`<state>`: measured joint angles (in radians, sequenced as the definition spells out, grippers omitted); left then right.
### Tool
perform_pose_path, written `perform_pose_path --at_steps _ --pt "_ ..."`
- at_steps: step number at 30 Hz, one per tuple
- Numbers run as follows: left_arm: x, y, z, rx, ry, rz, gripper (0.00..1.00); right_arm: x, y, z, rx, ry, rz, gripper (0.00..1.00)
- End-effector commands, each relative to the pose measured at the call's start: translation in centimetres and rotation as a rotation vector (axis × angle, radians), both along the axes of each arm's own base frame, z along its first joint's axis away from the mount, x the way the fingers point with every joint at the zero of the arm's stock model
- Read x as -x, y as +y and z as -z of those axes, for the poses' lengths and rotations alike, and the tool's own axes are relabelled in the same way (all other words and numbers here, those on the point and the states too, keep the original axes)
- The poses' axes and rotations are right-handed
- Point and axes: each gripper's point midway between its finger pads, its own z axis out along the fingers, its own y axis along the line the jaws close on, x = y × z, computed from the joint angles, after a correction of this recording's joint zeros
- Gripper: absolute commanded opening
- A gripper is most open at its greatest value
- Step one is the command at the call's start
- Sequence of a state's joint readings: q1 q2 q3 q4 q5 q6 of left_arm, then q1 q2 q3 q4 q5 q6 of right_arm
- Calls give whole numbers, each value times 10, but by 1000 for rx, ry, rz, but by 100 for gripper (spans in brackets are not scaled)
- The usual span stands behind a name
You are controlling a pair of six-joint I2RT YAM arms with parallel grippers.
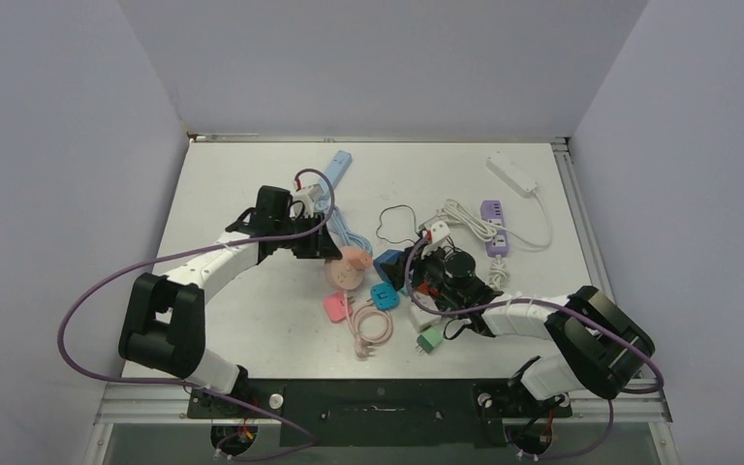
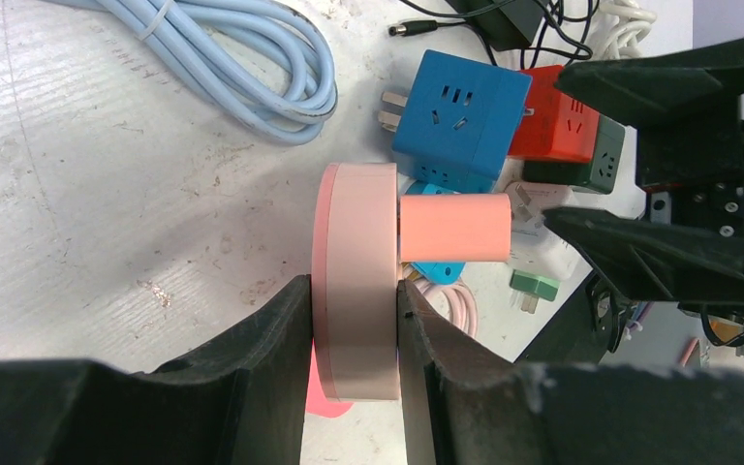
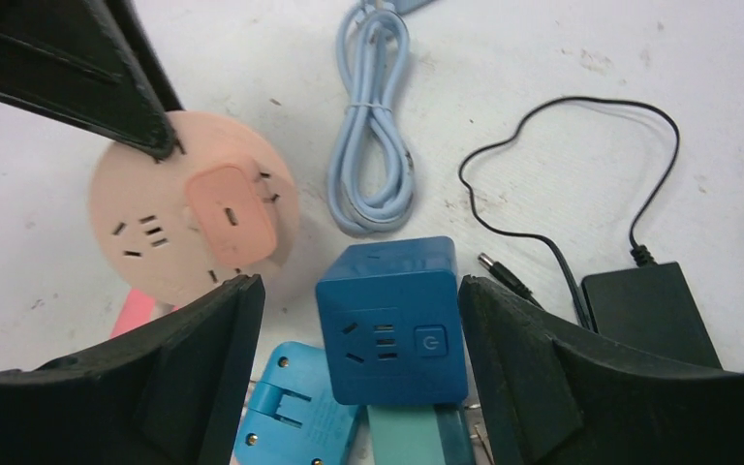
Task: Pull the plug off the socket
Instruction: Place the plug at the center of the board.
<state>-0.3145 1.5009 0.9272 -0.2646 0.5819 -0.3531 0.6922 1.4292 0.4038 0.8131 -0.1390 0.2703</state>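
A round pale-pink socket (image 2: 358, 213) is held up above the table, with my left gripper (image 2: 354, 289) shut across its thickness. A salmon-pink plug (image 2: 453, 228) sticks out of its face, seated in it. In the right wrist view the socket (image 3: 145, 232) and plug (image 3: 231, 215) sit to the upper left. My right gripper (image 3: 358, 286) stands open just right of them. A blue cube socket (image 3: 392, 320) lies between its fingers, and neither finger touches the plug. From above, the left gripper (image 1: 334, 254) and right gripper (image 1: 412, 271) face each other at mid-table.
A light-blue cable coil (image 3: 373, 126) lies behind the socket, and a black adapter (image 3: 644, 310) with its cord to the right. Red and dark-green cubes (image 2: 562, 116), a flat blue plug (image 3: 295, 407), a green plug (image 1: 433, 338), a pink cable (image 1: 368, 329) and purple (image 1: 496, 226) and white (image 1: 511, 172) strips lie around.
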Motion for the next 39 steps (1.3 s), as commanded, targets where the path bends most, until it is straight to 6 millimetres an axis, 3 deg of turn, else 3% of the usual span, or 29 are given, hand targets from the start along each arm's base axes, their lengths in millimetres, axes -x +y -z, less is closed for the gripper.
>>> perform_pose_path --at_steps 1,4,17,39 --pt "-3 -15 -14 65 -27 69 0 14 11 -41 -100 -132 -123 75" --pt "6 -26 -10 98 26 125 0 21 15 -49 -124 -157 -166 72" --pt "15 -33 3 106 109 172 0 31 41 -35 -113 -90 -319 54" --pt "15 -33 1 101 94 174 0 34 63 -6 38 -44 -335 48"
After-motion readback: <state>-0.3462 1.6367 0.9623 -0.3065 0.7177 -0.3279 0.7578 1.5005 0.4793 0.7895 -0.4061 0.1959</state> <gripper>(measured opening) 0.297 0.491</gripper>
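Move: The right hand, empty, is going for the small peach plug on the round peach socket, roughly 8 cm to its left, about 1 cm back and slightly higher. The blue adapter it has already released stands some 2 cm ahead, 2 cm left and 5 cm below. The turquoise adapter lies on the table around 4 cm back and 3 cm left. From the left hand, which holds the socket, the plug is about 5 cm to the right, level with it. Left and back, about 5 cm each way, the right hand swings from above the blue adapter to the peach plug, first rising 2 cm and then sinking again, turning some 20 degrees counter-clockwise while its fingers close partway around the plug's end. The left hand, keeping its pinch on the socket, brings it back, right and down by 2 cm or so each, tipping slightly downward, then holds still. ##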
